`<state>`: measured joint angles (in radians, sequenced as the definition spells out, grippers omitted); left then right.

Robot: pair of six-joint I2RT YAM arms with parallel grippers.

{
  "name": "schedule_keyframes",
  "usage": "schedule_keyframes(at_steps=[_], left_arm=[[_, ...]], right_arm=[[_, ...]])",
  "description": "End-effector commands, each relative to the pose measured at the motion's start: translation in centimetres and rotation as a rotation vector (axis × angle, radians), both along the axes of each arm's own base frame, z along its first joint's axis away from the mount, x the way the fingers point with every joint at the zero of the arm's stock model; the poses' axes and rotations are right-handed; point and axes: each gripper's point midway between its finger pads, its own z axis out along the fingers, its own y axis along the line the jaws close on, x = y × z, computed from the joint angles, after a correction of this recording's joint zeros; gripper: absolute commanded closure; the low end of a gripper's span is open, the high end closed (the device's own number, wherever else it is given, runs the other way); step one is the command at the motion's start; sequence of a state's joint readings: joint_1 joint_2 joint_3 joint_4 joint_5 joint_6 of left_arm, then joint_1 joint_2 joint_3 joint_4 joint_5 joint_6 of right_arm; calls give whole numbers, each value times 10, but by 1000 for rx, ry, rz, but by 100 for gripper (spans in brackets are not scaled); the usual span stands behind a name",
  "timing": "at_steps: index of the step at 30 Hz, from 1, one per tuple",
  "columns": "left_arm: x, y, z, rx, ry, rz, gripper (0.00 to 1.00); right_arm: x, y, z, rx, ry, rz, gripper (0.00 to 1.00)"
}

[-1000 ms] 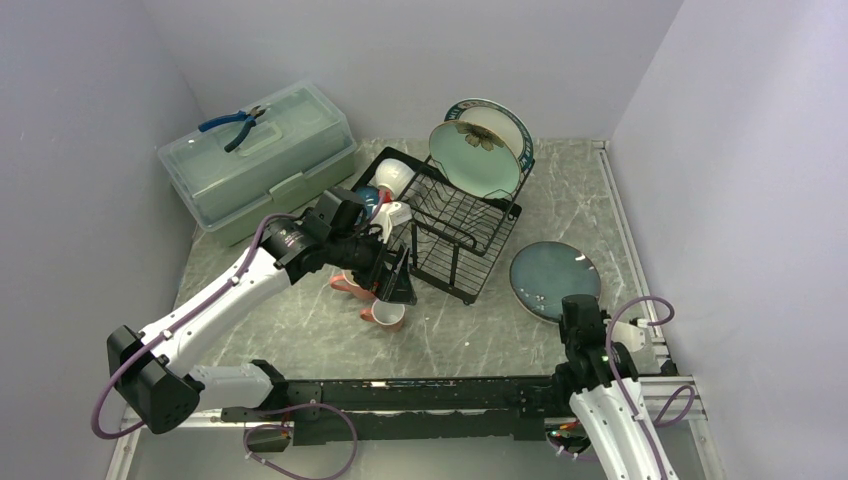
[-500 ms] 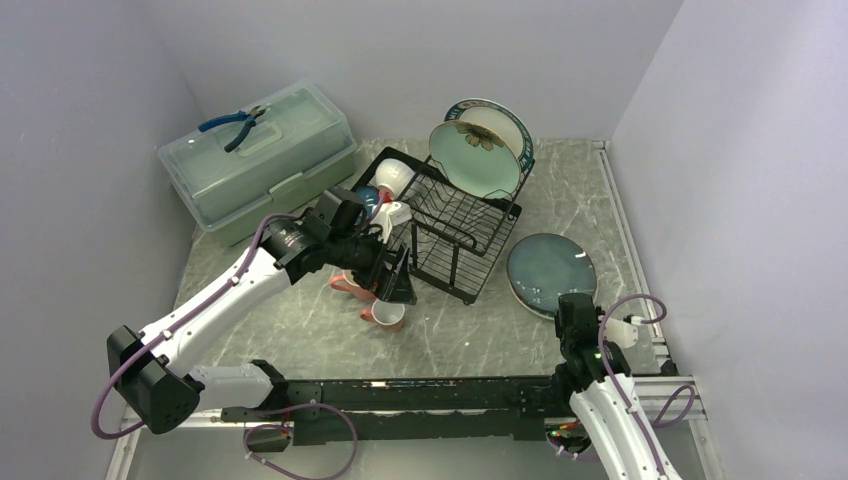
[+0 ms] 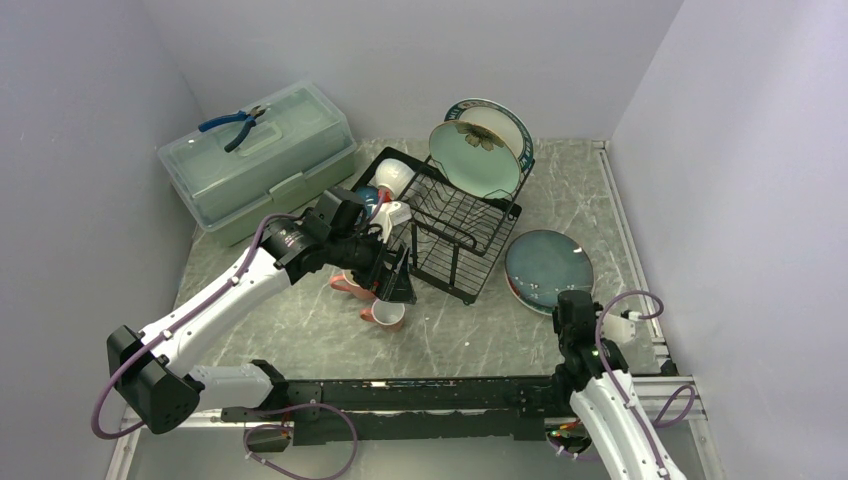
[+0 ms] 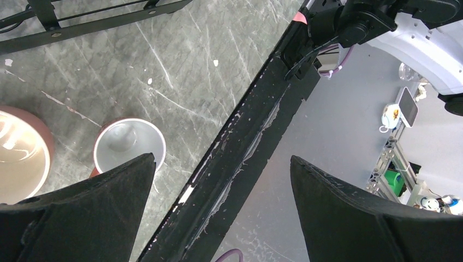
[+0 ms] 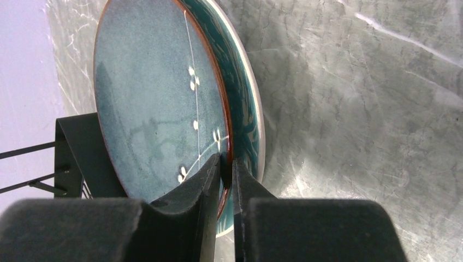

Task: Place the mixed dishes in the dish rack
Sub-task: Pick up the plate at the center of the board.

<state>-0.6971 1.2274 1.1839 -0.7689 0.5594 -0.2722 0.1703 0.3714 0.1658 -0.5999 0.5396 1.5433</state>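
Note:
The glossy teal plate (image 3: 548,268) (image 5: 158,103) lies on another plate right of the black wire dish rack (image 3: 455,225). My right gripper (image 3: 567,304) (image 5: 226,161) is shut on its near rim, one finger over the face and one outside it. A pale green floral plate (image 3: 475,158) and a white teal-rimmed plate (image 3: 503,113) stand upright in the rack. White bowls (image 3: 394,178) sit at the rack's left end. My left gripper (image 3: 394,283) (image 4: 222,157) hangs open and empty above a pink mug (image 3: 388,315) (image 4: 129,144). A second pink dish (image 4: 22,158) lies beside that mug.
A translucent pale green lidded box (image 3: 265,165) with blue pliers (image 3: 232,125) on top stands at the back left. A black rail (image 3: 430,390) runs along the near table edge. Walls close in on both sides, the right one near the teal plate.
The teal plate has slid a little left and away, toward the rack, with my right gripper on its rim. The left arm has not moved.

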Motion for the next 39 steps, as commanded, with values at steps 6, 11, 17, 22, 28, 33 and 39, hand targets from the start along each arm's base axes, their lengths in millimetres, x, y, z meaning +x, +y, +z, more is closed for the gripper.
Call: schedule_keyframes(at_steps=[6,11,17,22,28,33,39], left_arm=[[1,-1,5,-9,-33,-15,0],[1,0,4,-6,-33,-13,1],[2,-1,3,-2,-33,-10,1],[2,0,2,2,-30,-10,1],[3,-1,0,7,-24,-9,0],[3,-2,-1,9,-19,-11,1],[4,-3,-2,8,-16,-11,0]], right_arm=[[7,0,-10,-10,-24,4,82],[9,1,-12,-5,-40,4,79],[13,2,-18,3,-56,6,75],[13,2,-25,6,-43,1,73],[13,5,-36,26,-37,0,72],[18,3,-31,17,-67,-10,70],[15,1,-44,35,-79,-35,62]])
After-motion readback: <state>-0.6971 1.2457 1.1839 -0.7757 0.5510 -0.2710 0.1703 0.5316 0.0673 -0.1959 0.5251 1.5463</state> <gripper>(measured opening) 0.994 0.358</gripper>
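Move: The right fingertips are already at the near rim of the top plate, the dark blue-grey one, whose middle lies about 9 cm ahead, 3 cm to the left and 1 cm lower. Its neighbour, the lower plate, peeks out beneath it, middle some 7 cm ahead, 3 cm left and 3 cm below the hand; the dish rack's middle is roughly 20 cm ahead and 27 cm left. From the idle left hand the top plate is some 33 cm right, 9 cm ahead and 15 cm below. The right hand creeps forward about 3.5 cm over the near part of the lower plate, drifting barely left and staying near the same height, while its fingers, nearly shut at the top plate's near rim, open to about a third of their range. Its fingertips tilt up by nearly 10 degrees, ending with one finger above the top plate's face and the other at the outside of its rim by the lower plate, pushing the top plate ahead. ##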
